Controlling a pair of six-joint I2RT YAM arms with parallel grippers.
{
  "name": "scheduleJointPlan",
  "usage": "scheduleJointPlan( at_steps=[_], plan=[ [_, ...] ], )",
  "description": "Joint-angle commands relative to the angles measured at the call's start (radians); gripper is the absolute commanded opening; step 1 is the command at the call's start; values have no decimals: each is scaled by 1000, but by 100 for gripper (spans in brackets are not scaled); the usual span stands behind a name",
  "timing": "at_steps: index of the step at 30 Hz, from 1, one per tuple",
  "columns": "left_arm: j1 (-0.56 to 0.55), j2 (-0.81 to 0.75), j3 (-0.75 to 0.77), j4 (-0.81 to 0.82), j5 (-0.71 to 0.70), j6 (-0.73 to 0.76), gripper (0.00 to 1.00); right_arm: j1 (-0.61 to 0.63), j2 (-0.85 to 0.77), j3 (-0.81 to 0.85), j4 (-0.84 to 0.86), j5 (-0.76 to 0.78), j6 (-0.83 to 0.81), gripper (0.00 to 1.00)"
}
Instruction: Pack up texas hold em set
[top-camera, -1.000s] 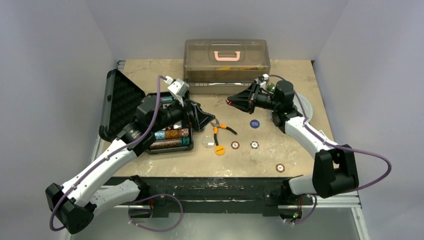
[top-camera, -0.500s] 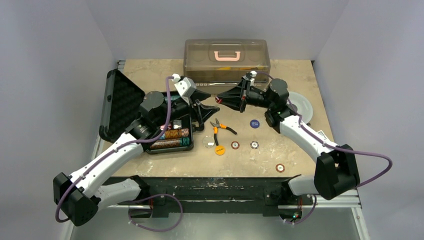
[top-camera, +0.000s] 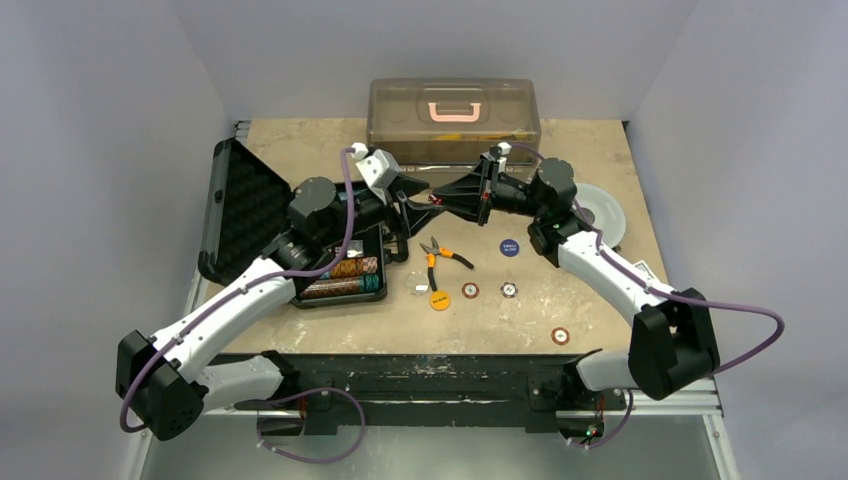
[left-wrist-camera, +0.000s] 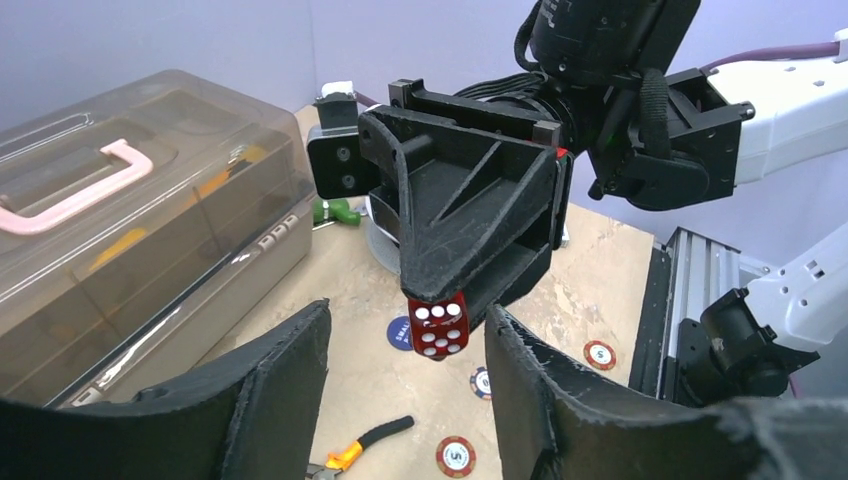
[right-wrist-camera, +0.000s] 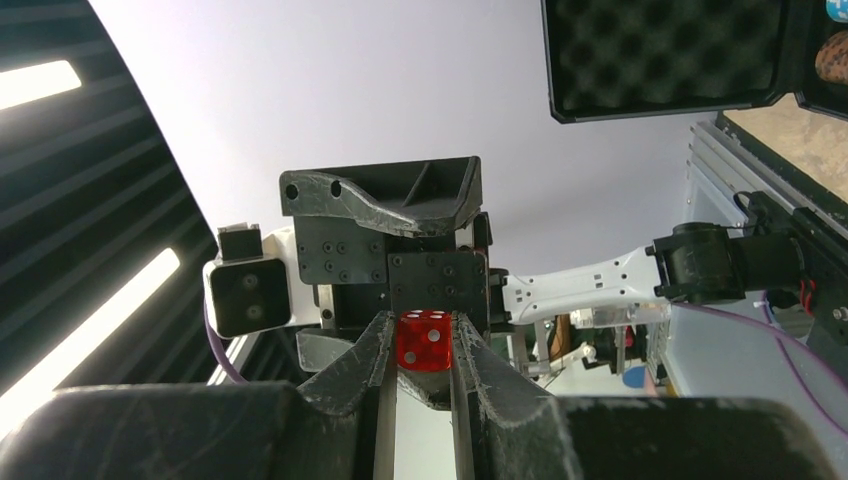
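A small red die (left-wrist-camera: 440, 325) hangs in mid-air in front of the brown box, and my right gripper (right-wrist-camera: 423, 326) is shut on it. My left gripper (left-wrist-camera: 405, 318) faces it nose to nose, open, one finger on each side of the die with a gap on both sides. From above, both grippers meet at the die (top-camera: 433, 199). The black case (top-camera: 245, 205) lies open at the left, rows of chips (top-camera: 345, 275) in its tray. Loose chips (top-camera: 470, 291) (top-camera: 509, 290) (top-camera: 561, 336) and a blue disc (top-camera: 510, 247) lie on the table.
The translucent brown box (top-camera: 453, 120) with its pink handle stands at the back. Orange-handled pliers (top-camera: 440, 258) lie under the grippers, with an orange disc (top-camera: 438, 300) and a clear disc (top-camera: 415, 285) beside them. A white plate (top-camera: 603, 210) sits behind the right arm.
My left gripper has moved back and slightly up, and swung right to meet the right gripper. The right gripper carried the die left towards it. The left jaws have narrowed around the die.
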Motion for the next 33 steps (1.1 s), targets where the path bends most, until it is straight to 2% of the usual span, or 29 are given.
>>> scheduleJointPlan(
  at_steps=[1, 14, 17, 19, 20, 22, 24, 26, 28, 30, 33],
  plan=[
    [3, 19, 61, 79, 27, 15, 53, 6, 3, 33, 71, -6, 27, 0],
    [3, 53, 88, 79, 60, -4, 25, 7, 12, 8, 143, 3, 74, 0],
    [3, 53, 93, 55, 75, 4, 15, 6, 16, 10, 153, 6, 79, 0],
    [3, 51, 92, 42, 86, 4, 4, 6, 22, 15, 164, 6, 78, 1],
    [3, 47, 90, 37, 90, 3, 0, 6, 24, 19, 166, 4, 69, 9],
    [4, 38, 91, 8, 92, -2, 0, 7, 19, 25, 108, -7, 21, 30],
    [18, 28, 95, -33, 89, -50, 0, -6, -1, 22, -2, -5, -52, 54],
    [45, 24, 106, -97, 64, -140, 0, -37, -31, 25, -187, -5, -168, 67],
    [85, 33, 157, -286, 4, -223, 0, -102, -66, 62, -478, 31, -372, 82],
    [127, 72, 232, -587, -81, -279, 0, -177, -73, 137, -850, 98, -626, 85],
    [204, 228, 380, -1022, -281, -336, 0, -235, -33, 270, -1236, 196, -944, 83]
  ],
)
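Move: The red die, still pinched in the right fingertips, sits about 1 cm to the right of the left hand's point, level ahead and in height; from the right hand it is right at the fingertips. Some 30 cm below the left hand, the pliers lie about 1 cm ahead and 3 cm right; the open chip case's middle is roughly 19 cm left and 3 cm ahead, the orange button 7 cm back and 2 cm right. Left fingers pinch the die, right fingers release it; then the hands part sideways, each sinking forward about 5 cm. ##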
